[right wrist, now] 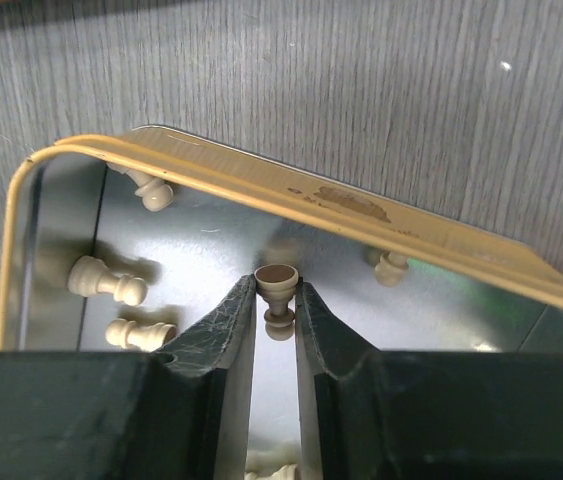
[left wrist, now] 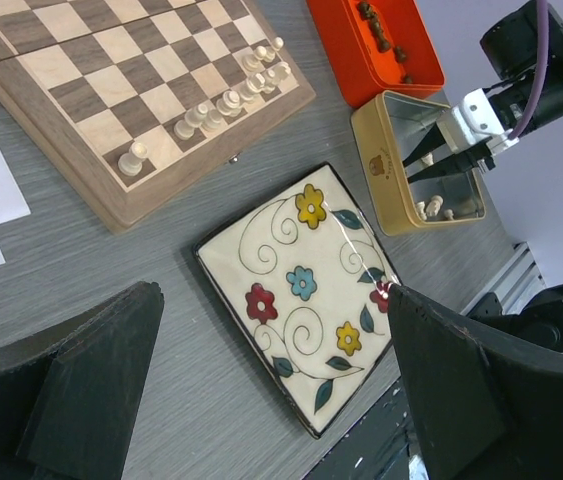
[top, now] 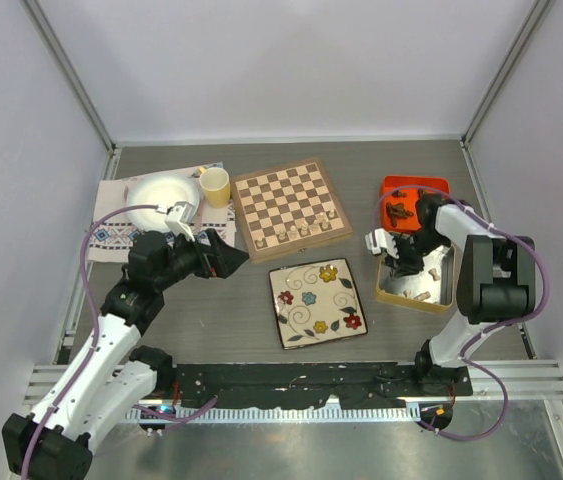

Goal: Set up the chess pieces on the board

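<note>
The board (top: 291,205) lies at the back centre, with a row of pale chess pieces (top: 306,228) along its near edge, also visible in the left wrist view (left wrist: 231,95). My right gripper (right wrist: 276,290) reaches into a gold tin (right wrist: 261,185) and is shut on a pale pawn (right wrist: 278,282), with both pads against its base. A few more pale pieces (right wrist: 106,280) lie loose on the tin's floor. My left gripper (top: 223,258) hovers wide open and empty just left of the board's near corner.
A square floral plate (top: 316,300) sits in front of the board. An orange tin (top: 413,186) holding dark pieces stands behind the gold tin (top: 416,300). A yellow cup (top: 215,186) and a white dish (top: 161,192) rest on a cloth at the back left.
</note>
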You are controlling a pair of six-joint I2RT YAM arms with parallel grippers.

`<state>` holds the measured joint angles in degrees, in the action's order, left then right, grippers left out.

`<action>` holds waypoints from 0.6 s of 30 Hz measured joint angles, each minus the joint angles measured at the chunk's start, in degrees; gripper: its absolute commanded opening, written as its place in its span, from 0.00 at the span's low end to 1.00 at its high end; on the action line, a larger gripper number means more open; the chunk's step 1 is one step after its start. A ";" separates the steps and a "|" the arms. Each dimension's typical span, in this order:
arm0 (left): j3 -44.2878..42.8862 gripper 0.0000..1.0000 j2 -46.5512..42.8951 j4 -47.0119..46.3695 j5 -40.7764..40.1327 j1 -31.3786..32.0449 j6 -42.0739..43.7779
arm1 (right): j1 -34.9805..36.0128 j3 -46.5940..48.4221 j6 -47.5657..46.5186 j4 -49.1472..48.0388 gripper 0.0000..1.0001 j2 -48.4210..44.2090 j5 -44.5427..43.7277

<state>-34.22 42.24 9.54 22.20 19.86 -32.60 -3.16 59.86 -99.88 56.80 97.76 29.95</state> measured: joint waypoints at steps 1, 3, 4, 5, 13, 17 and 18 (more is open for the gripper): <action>0.00 0.99 0.02 0.09 0.13 0.00 0.00 | 0.00 -0.20 1.66 0.02 0.06 -0.79 -0.15; 0.00 1.00 -0.02 0.07 0.31 0.00 0.00 | -0.02 -0.37 4.81 0.04 0.06 -2.43 -0.31; 0.00 1.00 -0.09 0.02 0.55 0.00 0.00 | -0.11 -0.37 6.51 0.00 0.05 -3.19 -0.31; 0.00 1.00 -0.20 0.00 0.96 0.00 0.00 | -0.24 -0.39 8.76 0.02 0.05 -3.98 -0.28; 0.92 0.99 -0.74 -5.79 6.91 0.57 -1.42 | -2.34 0.55 27.36 0.72 0.03 -9.49 0.17; 1.05 0.99 0.63 -10.29 6.88 4.96 -1.16 | -3.06 4.17 37.09 2.23 0.03 -10.38 2.62; 0.98 0.99 1.46 -11.37 6.32 7.02 -0.70 | -3.17 5.25 39.69 2.56 0.02 -10.51 3.78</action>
<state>-33.23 43.70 -1.83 28.51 26.87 -33.30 -6.33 65.10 -60.18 59.35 87.24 33.74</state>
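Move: The right hand is low inside the tin, by its left wall, with a light chess piece between its fingers. The tin's middle is about 5 cm to the right and 1 cm back. The chessboard's middle lies roughly 16 cm ahead and 25 cm left, the red box 16 cm ahead and 8 cm right, and the flowered tile 9 cm back and 20 cm left. From the left hand, the board is some 20 cm ahead, 12 cm right and 20 cm below. Still pinching the light chess piece, the right fingers lift it almost straight up out of the tin by about 7.5 cm, speeding up as they go, while the hand swings clockwise some 35 degrees. The empty left hand, fingers wide open, moves right about 4.5 cm with some rise and drawing back, towards the flowered tile and turning slightly clockwise. ##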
